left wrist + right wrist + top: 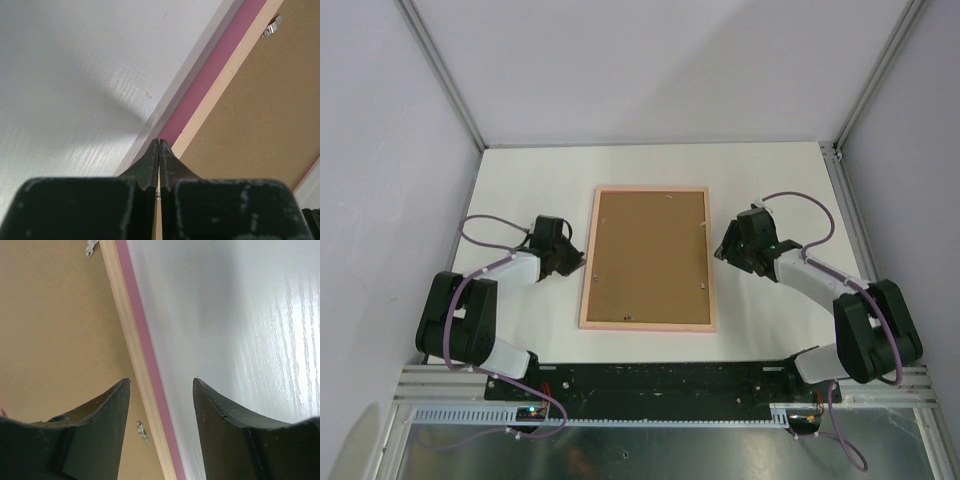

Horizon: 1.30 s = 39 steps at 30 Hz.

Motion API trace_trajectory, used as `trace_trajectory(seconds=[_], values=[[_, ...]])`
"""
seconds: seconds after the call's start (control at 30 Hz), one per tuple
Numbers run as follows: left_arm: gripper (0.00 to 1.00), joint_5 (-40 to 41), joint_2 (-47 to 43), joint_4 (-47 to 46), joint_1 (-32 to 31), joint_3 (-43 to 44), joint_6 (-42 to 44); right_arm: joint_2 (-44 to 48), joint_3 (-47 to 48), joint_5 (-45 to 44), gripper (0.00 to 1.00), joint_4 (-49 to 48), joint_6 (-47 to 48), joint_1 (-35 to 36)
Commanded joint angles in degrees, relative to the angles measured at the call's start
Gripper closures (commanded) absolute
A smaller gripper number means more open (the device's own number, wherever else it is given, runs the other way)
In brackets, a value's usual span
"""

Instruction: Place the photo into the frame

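Note:
The frame [588,272] lies flat in the middle of the table, back side up, with a plain brown backing board [650,255] filling it. The photo is hidden. My left gripper [578,262] is shut with nothing in it, its tip [159,142] just at the frame's left pink rail [210,82]. On the other side, my right gripper [723,250] is open, low over the right rail [131,325]. In the right wrist view, the right gripper [161,382] has one finger over the backing board [55,325] and the other over the white table.
Small metal clips [141,430] sit along the board's edge inside the rail; another clip [271,28] shows on the left side. White walls with metal corner posts [445,75] enclose the table. The arm bases stand on a dark rail [660,380] at the near edge.

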<state>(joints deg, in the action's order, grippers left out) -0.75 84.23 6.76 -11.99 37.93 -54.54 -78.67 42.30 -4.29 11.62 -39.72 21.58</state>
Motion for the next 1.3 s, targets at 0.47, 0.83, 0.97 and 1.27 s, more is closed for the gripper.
trace_trajectory(seconds=[0.47,0.83,0.97,1.27], values=[[0.93,-3.8,1.0,2.5,0.6,9.3,10.6,-16.7,14.4,-4.1,0.4,-1.3,6.5,-0.2],[0.67,-4.3,16.8,4.5,1.6,28.3,22.7,-19.7,18.1,-3.5,0.41,-0.1,7.9,-0.7],[0.61,-2.4,20.9,5.0,1.6,32.5,26.3,-19.7,18.9,-4.0,0.41,0.9,8.5,-1.1],[0.59,-2.6,25.5,5.2,1.5,34.8,31.0,-19.7,19.5,-5.4,0.42,2.1,7.8,-0.1]])
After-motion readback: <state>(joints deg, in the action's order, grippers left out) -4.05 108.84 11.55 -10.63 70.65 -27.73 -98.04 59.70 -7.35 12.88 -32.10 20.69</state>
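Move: The upper left clip on the photo frame's backing lies about 13 cm ahead of my left hand, 5 cm to its right and 2 cm lower. The left rail is roughly 1 cm to that hand's right, and the lower left clip 5 cm back and 4 cm right. From my right hand the upper right clip is some 11 cm ahead, 4 cm left and 5 cm down, with the right rail 2 cm left and the lower right clip 6 cm back, 4 cm left. I carry my left hand about 13 cm forward along the left rail towards the upper left clip, lifting over the first part and sinking again by some 3 cm at the end, while its shut fingers open nearly halfway and the hand turns some 20 degrees clockwise. My right hand, fingers still open, travels forward along the right rail towards the upper right clip, dropping a little early on, then eases to a near stop. ##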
